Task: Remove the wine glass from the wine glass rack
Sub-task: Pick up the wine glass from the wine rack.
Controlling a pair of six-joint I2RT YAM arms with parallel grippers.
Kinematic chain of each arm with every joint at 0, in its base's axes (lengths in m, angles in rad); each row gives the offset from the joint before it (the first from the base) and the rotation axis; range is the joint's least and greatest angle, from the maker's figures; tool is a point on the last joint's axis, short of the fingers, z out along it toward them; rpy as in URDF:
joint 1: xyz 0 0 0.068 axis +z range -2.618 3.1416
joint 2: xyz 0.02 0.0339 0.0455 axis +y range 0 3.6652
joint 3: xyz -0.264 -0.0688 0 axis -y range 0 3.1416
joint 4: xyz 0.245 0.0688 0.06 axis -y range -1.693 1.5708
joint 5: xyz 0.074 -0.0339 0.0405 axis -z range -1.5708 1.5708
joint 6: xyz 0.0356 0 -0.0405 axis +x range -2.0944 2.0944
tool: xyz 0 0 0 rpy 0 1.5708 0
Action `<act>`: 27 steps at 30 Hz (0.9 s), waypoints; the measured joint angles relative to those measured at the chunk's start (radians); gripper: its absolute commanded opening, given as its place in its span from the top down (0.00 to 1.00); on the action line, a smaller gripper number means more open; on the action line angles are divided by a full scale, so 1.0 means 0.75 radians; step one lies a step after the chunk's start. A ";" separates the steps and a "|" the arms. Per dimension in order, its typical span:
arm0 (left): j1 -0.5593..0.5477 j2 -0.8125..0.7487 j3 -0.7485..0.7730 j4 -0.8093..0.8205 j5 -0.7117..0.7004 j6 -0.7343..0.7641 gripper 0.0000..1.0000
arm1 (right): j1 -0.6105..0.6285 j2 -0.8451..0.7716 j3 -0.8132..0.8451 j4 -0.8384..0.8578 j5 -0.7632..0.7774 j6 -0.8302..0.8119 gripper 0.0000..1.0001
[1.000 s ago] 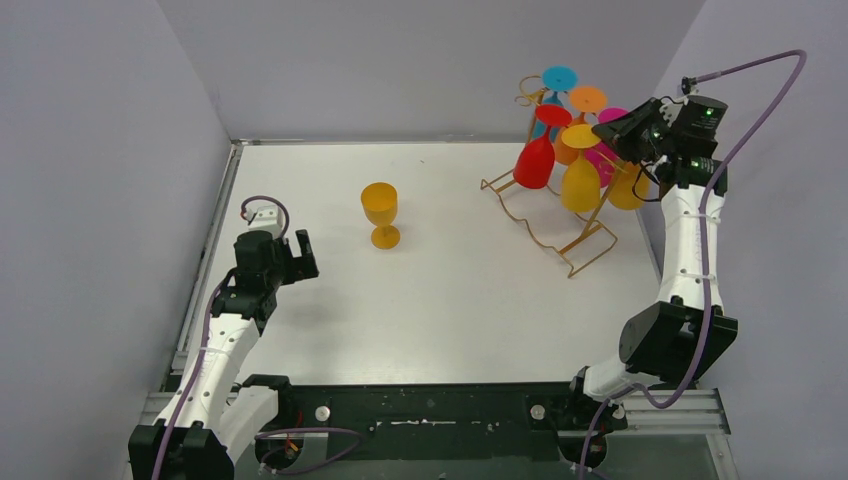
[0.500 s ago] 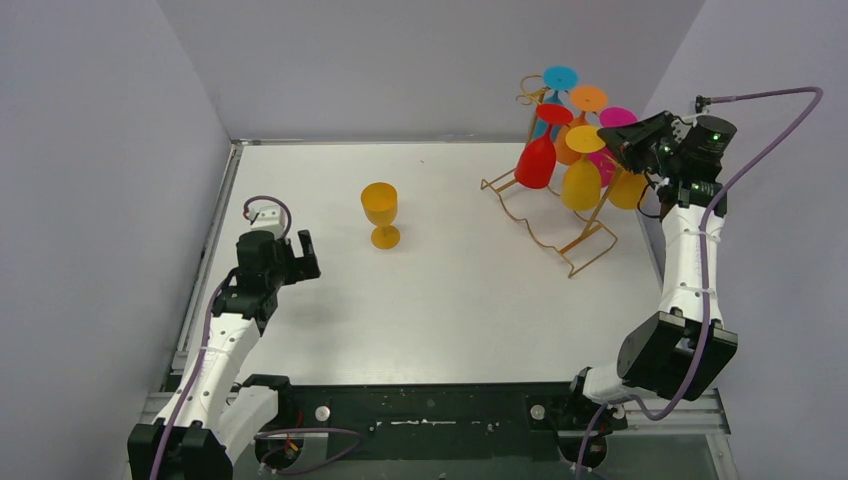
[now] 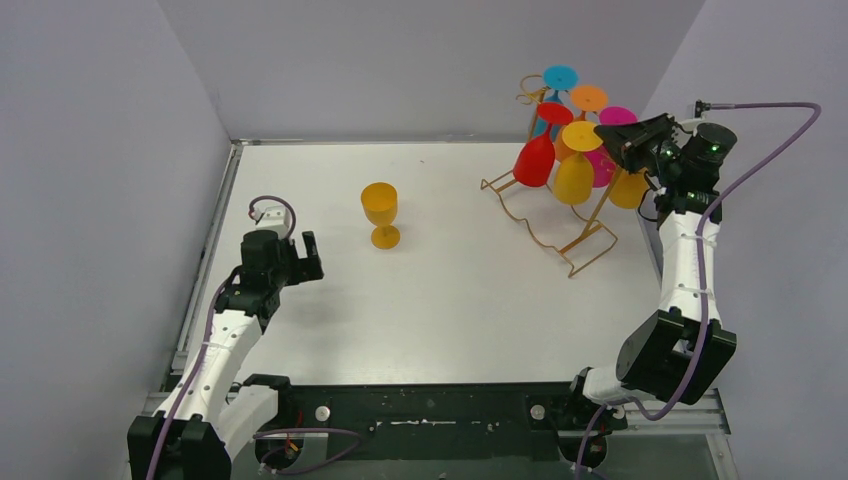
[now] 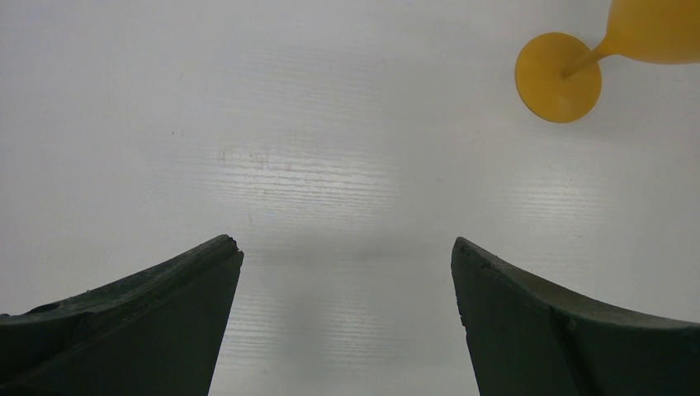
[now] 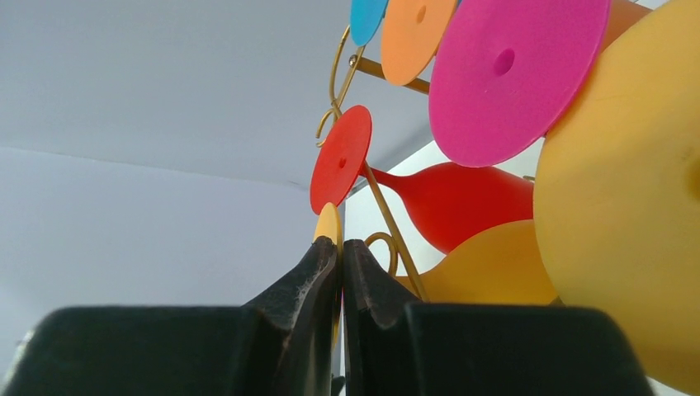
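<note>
The gold wire wine glass rack (image 3: 545,236) stands at the far right of the table with several coloured glasses hanging upside down from it. My right gripper (image 3: 604,134) is up beside the rack, shut on the thin foot (image 5: 328,224) of a yellow wine glass (image 3: 574,178). That glass hangs tilted, its bowl next to the red glass (image 3: 535,161). In the right wrist view the jaws (image 5: 340,244) pinch the yellow foot edge-on, close to a rack hook (image 5: 388,216). My left gripper (image 3: 309,256) hovers open over bare table (image 4: 342,244), holding nothing.
An orange-yellow glass (image 3: 380,214) stands upright mid-table, its foot (image 4: 558,77) ahead and right of the left fingers. Blue (image 3: 560,77), orange (image 3: 588,98) and magenta (image 3: 617,116) feet top the rack. Another yellow glass (image 3: 628,188) hangs behind the gripper. Walls close in on three sides.
My right wrist has come down and shifted right, and the gripped yellow glass's bowl has swung left toward the red one. The left arm has drifted slightly nearer.
</note>
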 measured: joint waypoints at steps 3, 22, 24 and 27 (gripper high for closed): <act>-0.001 0.001 0.000 0.001 0.005 -0.001 0.03 | 0.016 0.000 0.021 -0.047 0.008 -0.058 1.00; -0.009 -0.007 0.000 -0.005 -0.019 -0.032 0.03 | 0.162 -0.002 0.130 -0.187 0.031 -0.220 1.00; -0.010 -0.021 0.000 -0.005 -0.042 -0.043 0.03 | 0.180 -0.003 0.131 -0.198 0.033 -0.235 1.00; -0.010 -0.035 0.003 -0.011 -0.089 -0.066 0.03 | 0.192 -0.003 0.136 -0.225 0.034 -0.263 1.00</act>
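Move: The right fingers already pinch the foot of a yellow wine glass hanging with its middle about 8 cm below them and 3 cm left, 1 cm nearer. From this hand, the red glass hangs some 10 cm left, 4 cm ahead and 8 cm lower; the standing yellow glass is about 42 cm left, level fore-and-aft, 29 cm lower. From the idle left hand, the held glass lies roughly 55 cm right, 12 cm ahead, 15 cm higher. Still pinching the foot, the right hand draws the yellow wine glass about 5.5 cm left, away from the rack hook. ##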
